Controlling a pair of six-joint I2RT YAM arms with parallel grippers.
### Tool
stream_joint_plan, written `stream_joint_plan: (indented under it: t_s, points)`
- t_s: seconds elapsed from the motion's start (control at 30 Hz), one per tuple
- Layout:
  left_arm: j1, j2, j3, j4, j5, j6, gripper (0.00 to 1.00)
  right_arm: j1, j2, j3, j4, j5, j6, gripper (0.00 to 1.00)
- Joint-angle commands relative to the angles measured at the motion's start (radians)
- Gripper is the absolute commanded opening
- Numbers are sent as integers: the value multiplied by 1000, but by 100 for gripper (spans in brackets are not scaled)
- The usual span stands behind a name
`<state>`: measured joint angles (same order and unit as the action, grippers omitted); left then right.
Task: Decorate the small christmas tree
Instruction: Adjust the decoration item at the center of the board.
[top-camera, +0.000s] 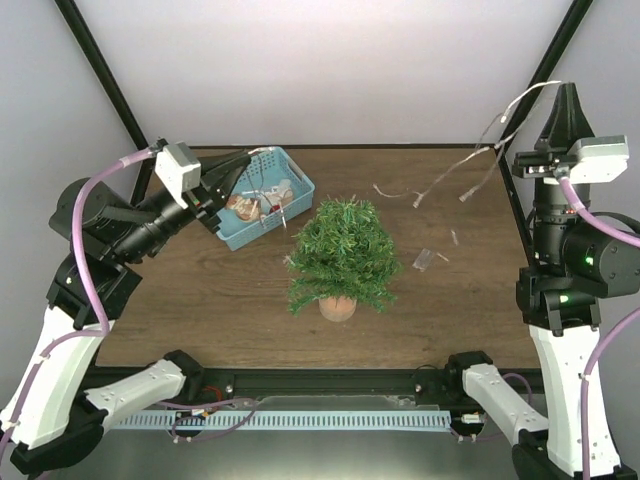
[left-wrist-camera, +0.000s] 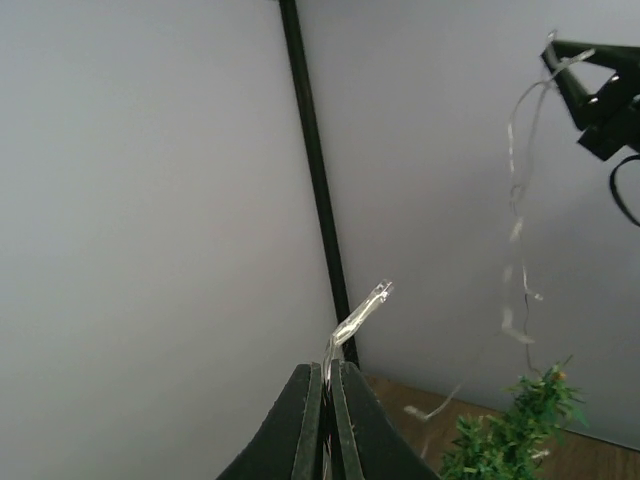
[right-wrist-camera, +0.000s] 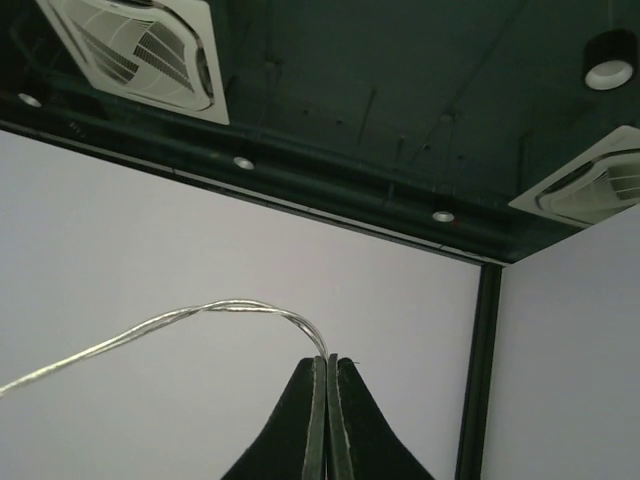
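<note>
The small christmas tree (top-camera: 341, 252) stands mid-table in a brown pot (top-camera: 337, 307); its top also shows low in the left wrist view (left-wrist-camera: 510, 435). A thin silver light string (top-camera: 478, 152) hangs from my right gripper (top-camera: 569, 90), which is raised high at the far right and shut on the wire (right-wrist-camera: 230, 307). The string's lower part hangs in the air. My left gripper (top-camera: 250, 158) hovers over the basket, shut (left-wrist-camera: 327, 368) on a wire with a clear bulb (left-wrist-camera: 368, 306) sticking out. My right gripper's fingers (right-wrist-camera: 327, 358) are pressed together.
A light-blue basket (top-camera: 299, 180) holding ornaments sits at the back left, under the left gripper. Small clear pieces (top-camera: 424, 260) lie on the wood right of the tree. Black frame posts (top-camera: 108, 85) rise at both back corners.
</note>
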<state>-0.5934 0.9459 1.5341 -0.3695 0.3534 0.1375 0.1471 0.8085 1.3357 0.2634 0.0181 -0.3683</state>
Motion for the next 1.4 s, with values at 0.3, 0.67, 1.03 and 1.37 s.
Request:
stream_joint_plan:
  t_s: [0.3,0.67,1.03,1.37]
  points:
    - [2,-17,44,107,-299,-5,4,-8,57,58,99,236,-149,1]
    - [2,26,44,221,-509,76,4,-200,239,-42,-114,425,-154,1]
    - [3,195,71,430,-687,107,4,-318,359,-215,-294,358,9,7]
    - [3,364,198,462,-543,11,4,-318,506,-23,-688,-108,111,63]
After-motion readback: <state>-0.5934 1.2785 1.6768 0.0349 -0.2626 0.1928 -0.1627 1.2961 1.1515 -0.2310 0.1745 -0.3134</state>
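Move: The right hand, high up with a light string end pinched, has the bare far-right table it heads for about 40 cm ahead, 12 cm right and 66 cm below. A clear plastic piece is about 19 cm ahead and 2 cm left on the table, the tree 7 cm ahead, 23 cm left and 46 cm down. The left hand, also pinching string, has that bare spot some 40 cm ahead and 47 cm right. Right hand sinks some 35 cm, forward and rightward, releasing the light string; left, still pinching, advances 14 cm. ##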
